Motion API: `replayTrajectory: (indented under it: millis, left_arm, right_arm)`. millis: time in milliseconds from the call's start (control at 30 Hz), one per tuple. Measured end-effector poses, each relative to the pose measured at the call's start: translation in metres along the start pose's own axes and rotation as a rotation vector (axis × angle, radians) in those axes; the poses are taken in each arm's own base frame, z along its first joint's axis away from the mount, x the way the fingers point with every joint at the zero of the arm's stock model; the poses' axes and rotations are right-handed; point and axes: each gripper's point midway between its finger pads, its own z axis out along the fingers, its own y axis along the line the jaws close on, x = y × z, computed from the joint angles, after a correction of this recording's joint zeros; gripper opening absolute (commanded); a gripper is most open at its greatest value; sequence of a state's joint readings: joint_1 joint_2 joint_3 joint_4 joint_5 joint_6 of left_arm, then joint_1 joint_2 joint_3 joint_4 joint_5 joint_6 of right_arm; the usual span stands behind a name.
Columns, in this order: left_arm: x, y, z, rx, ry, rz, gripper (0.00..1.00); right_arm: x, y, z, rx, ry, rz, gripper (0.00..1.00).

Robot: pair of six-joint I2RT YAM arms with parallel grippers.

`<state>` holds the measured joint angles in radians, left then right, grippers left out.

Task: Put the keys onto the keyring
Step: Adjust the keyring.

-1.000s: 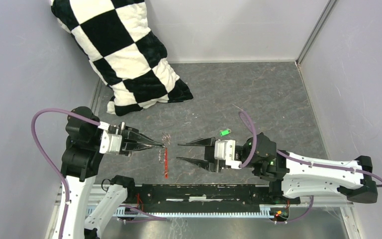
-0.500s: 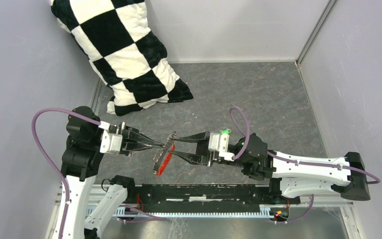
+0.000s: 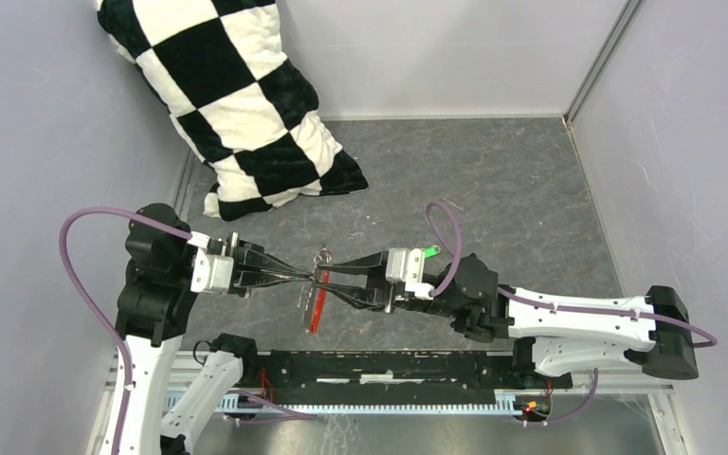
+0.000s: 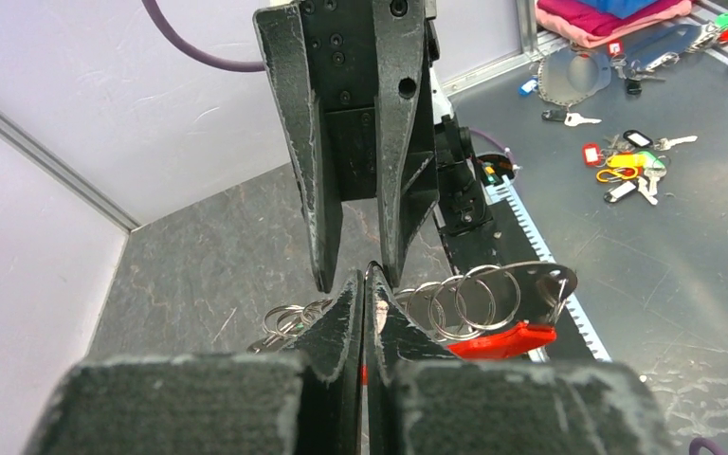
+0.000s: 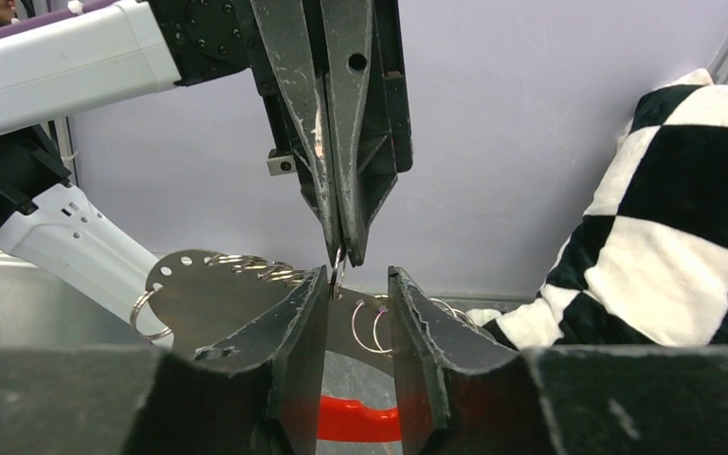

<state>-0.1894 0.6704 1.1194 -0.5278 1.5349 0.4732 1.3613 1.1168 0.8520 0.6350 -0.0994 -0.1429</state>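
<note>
My left gripper [image 3: 314, 277] is shut on a thin silvery ring of the keyring [image 3: 321, 257] and holds it above the table. A flat metal plate with several rings [image 4: 493, 294] and the red tag [image 4: 502, 339] hang from it. My right gripper [image 3: 329, 277] meets it tip to tip. Its jaws stand open either side of the pinched ring [image 5: 338, 270], with the red tag [image 5: 365, 421] below. The green-headed key [image 3: 429, 251] lies on the table beside the right wrist, held by nothing.
A black-and-white checkered pillow [image 3: 237, 104] leans in the back left corner. Grey walls close the table [image 3: 493, 180] on three sides. A black rail [image 3: 389, 365] runs along the near edge. Loose keys and tags [image 4: 630, 166] lie outside the cell.
The right gripper slid left from mid-table up to the left gripper's tips, and its jaws narrowed around the ring. The red tag swung slightly. The left gripper stayed shut and still.
</note>
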Motion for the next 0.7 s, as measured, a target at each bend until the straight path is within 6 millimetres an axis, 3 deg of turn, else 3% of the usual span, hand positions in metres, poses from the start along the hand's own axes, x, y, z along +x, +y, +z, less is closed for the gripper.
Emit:
replayTrajectory:
  millis: [233, 333, 467, 600, 700]
  left_arm:
    - [0.0, 0.001, 0.0, -0.014, 0.007, 0.008, 0.02]
    - [0.0, 0.002, 0.0, -0.017, 0.009, 0.008, 0.02]
    - [0.002, 0.004, -0.001, -0.037, 0.018, 0.008, 0.23]
    - [0.016, 0.009, -0.003, -0.097, 0.053, -0.031, 0.35]
    - [0.026, 0.012, -0.005, -0.128, 0.079, -0.069, 0.37]
  right_arm:
    - [0.006, -0.002, 0.001, 0.018, 0.016, 0.015, 0.14]
    - [0.006, -0.002, 0.001, 0.019, 0.016, 0.017, 0.02]
    - [0.009, -0.002, 0.001, 0.019, 0.026, 0.015, 0.0]
    - [0.023, -0.005, 0.0, 0.023, 0.119, 0.003, 0.0]
    - [0.03, -0.01, 0.003, 0.028, 0.223, -0.013, 0.01]
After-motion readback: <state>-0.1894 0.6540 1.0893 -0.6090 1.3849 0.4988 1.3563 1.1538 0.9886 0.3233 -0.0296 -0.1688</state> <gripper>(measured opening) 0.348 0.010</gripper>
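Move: Both hands meet at one small ring on the upper edge of the hanging keyring. It is already pinched at the left hand point, and it lies about 1 cm to the left of the right hand, level and between its open tips. From the right hand, the loose rings sit some 3 cm ahead, 1 cm left and 1 cm lower, and the red handle about 3 cm back, 1 cm left and 5 cm below. The right hand eases under 1 cm forward and down and shuts its part-open fingers on the small ring while the left keeps its pinch, so the ring passes from the left hand to the right. Then the left fingers open about a third and let go, and both hands go forward and down together by about 2 cm each way, the right tilting its fingertips some 10 degrees downward and the left turning nearly 10 degrees counter-clockwise, its open tips staying around the ring. ##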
